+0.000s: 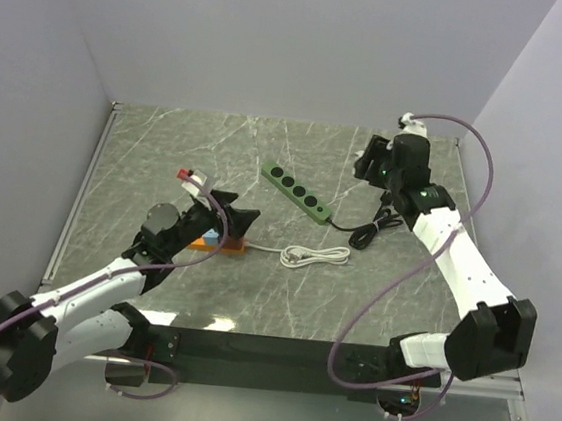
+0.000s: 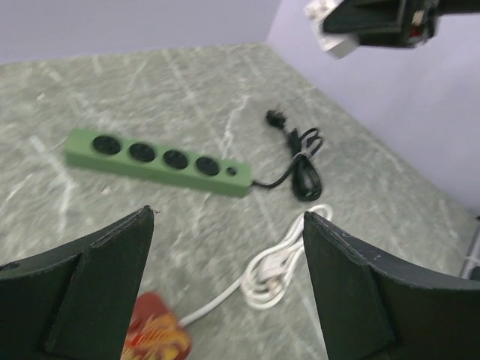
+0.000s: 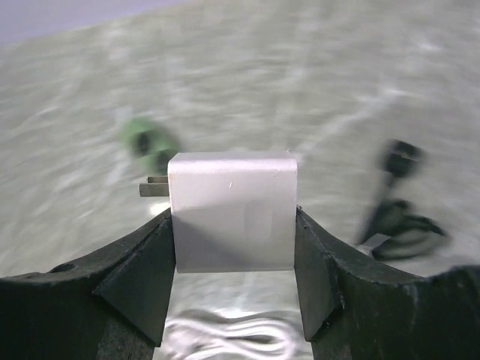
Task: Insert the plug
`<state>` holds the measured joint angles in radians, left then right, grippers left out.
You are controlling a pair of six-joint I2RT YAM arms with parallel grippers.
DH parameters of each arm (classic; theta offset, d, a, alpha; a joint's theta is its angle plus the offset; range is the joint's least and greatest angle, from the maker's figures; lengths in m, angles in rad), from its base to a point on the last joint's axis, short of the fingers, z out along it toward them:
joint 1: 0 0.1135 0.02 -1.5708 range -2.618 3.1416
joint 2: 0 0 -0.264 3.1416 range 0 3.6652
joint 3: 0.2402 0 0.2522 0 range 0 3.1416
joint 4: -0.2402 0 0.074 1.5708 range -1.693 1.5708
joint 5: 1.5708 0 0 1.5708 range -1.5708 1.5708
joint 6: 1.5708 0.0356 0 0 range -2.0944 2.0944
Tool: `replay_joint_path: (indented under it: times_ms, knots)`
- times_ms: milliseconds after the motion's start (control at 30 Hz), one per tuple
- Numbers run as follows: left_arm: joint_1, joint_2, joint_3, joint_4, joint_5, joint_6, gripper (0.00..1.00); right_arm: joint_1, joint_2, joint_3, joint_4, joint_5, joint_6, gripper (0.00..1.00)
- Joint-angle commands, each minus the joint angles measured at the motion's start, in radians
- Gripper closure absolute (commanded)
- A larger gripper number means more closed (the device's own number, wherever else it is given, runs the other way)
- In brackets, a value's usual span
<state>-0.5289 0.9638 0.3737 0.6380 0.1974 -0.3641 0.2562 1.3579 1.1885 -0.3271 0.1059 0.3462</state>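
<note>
My right gripper (image 3: 234, 217) is shut on a white plug block (image 3: 232, 210), whose two metal prongs point left. It hangs in the air at the back right (image 1: 371, 166), right of the green power strip (image 1: 297, 191). The strip has several round sockets (image 2: 157, 160) and appears blurred under the plug in the right wrist view (image 3: 148, 142). The left wrist view catches the held plug (image 2: 330, 36) at its top edge. My left gripper (image 1: 236, 209) stands open and empty (image 2: 229, 217) above the table, left of the strip.
A coiled white cable (image 1: 316, 257) lies in front of the strip and runs to an orange object (image 1: 219, 246) under the left gripper. The strip's black cord and plug (image 1: 373, 225) lie bundled to the right. Walls close the back and right sides.
</note>
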Motion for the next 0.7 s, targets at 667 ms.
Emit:
replay_joint_path:
  times_ms: [667]
  knots:
    - [-0.238,0.257,0.248,0.225,-0.311,-0.044,0.14,0.486,-0.040,-0.040,0.326,-0.121,0.235,1.00]
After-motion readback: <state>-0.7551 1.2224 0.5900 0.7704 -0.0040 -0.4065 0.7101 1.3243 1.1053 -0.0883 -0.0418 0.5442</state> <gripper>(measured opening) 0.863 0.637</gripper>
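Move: The white plug, already pinched in the right fingers, is some 27 cm to the right of the open left hand, about 16 cm ahead and roughly level. From the right hand, the left fingers are thus 27 cm left and 16 cm back. From the right hand, the green power strip is about 15 cm left, 4 cm ahead and 22 cm below; the white cord is 7 cm left, 13 cm back and 22 cm below. Keeping its pinch on the white plug, the right hand sweeps it about 20 cm left and 9 cm back towards the left fingers, rising slightly and turning some 30 degrees counter-clockwise while its left side rolls up. The left hand, still wide open, comes to meet it, roughly 8 cm right and 4 or 5 cm up; both slow towards the end. ##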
